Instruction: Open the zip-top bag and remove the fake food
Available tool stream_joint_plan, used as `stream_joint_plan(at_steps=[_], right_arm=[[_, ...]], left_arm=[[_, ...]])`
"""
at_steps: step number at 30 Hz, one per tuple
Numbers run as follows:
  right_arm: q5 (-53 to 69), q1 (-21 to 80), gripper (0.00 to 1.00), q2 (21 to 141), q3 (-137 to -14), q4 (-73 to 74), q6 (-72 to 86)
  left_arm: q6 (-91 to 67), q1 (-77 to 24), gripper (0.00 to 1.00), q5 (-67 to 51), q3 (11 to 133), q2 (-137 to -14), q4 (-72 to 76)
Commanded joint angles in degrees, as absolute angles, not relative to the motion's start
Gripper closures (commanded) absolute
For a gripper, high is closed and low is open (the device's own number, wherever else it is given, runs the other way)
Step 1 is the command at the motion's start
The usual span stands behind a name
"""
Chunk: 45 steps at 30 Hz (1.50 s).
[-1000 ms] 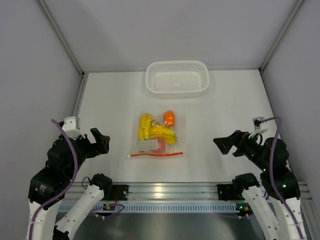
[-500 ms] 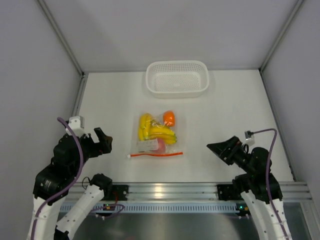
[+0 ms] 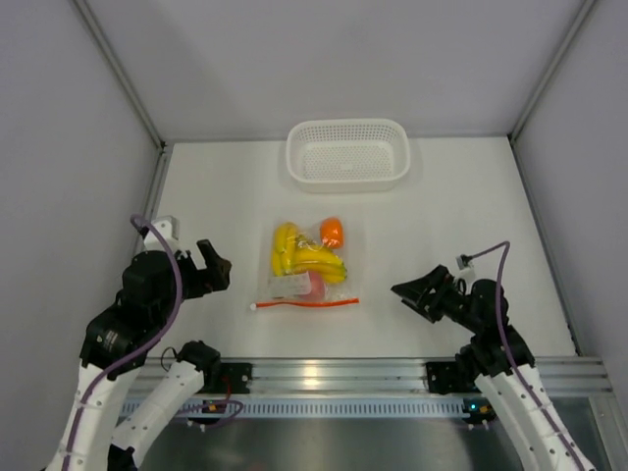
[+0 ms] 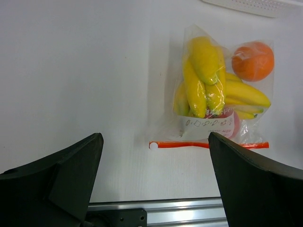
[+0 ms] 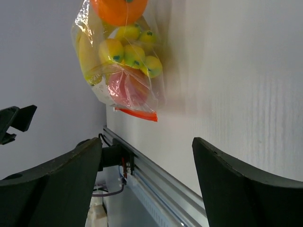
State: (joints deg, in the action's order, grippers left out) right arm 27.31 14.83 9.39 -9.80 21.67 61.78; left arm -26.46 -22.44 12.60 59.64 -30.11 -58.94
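Note:
The zip-top bag [image 3: 309, 263] lies flat mid-table, its orange-red zip strip [image 3: 304, 303] along the near edge and closed. The fake food is inside: yellow bananas [image 3: 299, 255], an orange fruit [image 3: 332, 233] and a pink peach [image 3: 316, 287]. My left gripper [image 3: 214, 267] hangs open to the bag's left, apart from it. My right gripper [image 3: 410, 292] hangs open to the bag's right, also apart. The left wrist view shows the zip strip [image 4: 208, 144] ahead of the open left gripper [image 4: 155, 142]. In the right wrist view the bag [image 5: 118, 61] lies beyond the empty right gripper [image 5: 147, 142].
A white perforated basket [image 3: 346, 152] stands empty at the back of the table, beyond the bag. An aluminium rail [image 3: 324, 373] runs along the near edge between the arm bases. Grey walls close in the left, right and back sides.
Both grippers have moved inward toward the bag, the right one further, shifting left and lower. The right jaws have narrowed somewhat. The bag has not moved.

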Motion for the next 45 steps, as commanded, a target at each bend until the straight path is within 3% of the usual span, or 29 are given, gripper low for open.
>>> stream_joint_plan(at_steps=[1,5,8,19,26,30,34,36,39,41,45], right_arm=[[21.75,21.68,0.22,15.87,-7.12,5.41,65.03],[6.62,42.9,0.21,30.47,-7.73,-6.57,67.14],[-1.91,53.22,0.21,39.18,-8.7,-15.07,68.73],[-13.7,61.43,0.25,65.36,-9.23,-42.86,70.14],[-14.06,61.44,0.3,78.38,-15.55,-50.27,70.31],[-15.47,61.44,0.39,84.54,-15.38,-57.47,72.94],[-15.9,61.61,0.61,89.9,-15.82,-63.0,73.39],[-16.95,61.61,0.64,91.22,-15.91,-64.68,73.3],[-18.89,61.61,0.74,91.23,-16.0,-64.86,71.73],[-19.51,61.61,0.76,90.79,-16.26,-64.6,70.67],[-20.13,61.44,0.92,86.77,-18.1,-60.13,64.98]], left_arm=[[-26.72,-22.5,0.01,11.52,59.06,-32.34,-53.97],[-26.28,-22.5,0.01,13.0,59.5,-34.62,-52.74],[-26.02,-22.41,0.01,12.05,60.38,-35.86,-52.38],[-24.17,-22.41,0.01,8.36,59.41,-35.42,-52.38],[-23.99,-22.5,0.01,7.12,58.8,-36.03,-51.59],[-23.73,-22.5,0.01,6.68,58.89,-36.12,-51.5],[-23.55,-22.5,0.01,6.33,58.8,-36.12,-51.59],[-23.55,-22.5,0.01,5.89,58.8,-36.21,-51.59],[-23.47,-22.5,0.01,5.36,58.54,-35.86,-51.68],[-23.47,-22.5,0.01,5.19,58.45,-35.77,-51.68],[-23.47,-22.5,0.01,4.92,58.71,-35.77,-51.68]])
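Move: The right end of the bag's red zip lies about 12 cm to the right hand's left, 1 cm ahead and 7 cm below. The pink food sits roughly 10 cm left and 3 cm forward of that end; the bananas are about 9 cm left and 8 cm forward of it, the orange 6 cm left and 14 cm forward of it. From the left hand, that zip end is about 25 cm right, level ahead, 21 cm below. Right hand sweeps about 16 cm left, sinking 6, to pinch the zip's right end; left hand drifts right. ##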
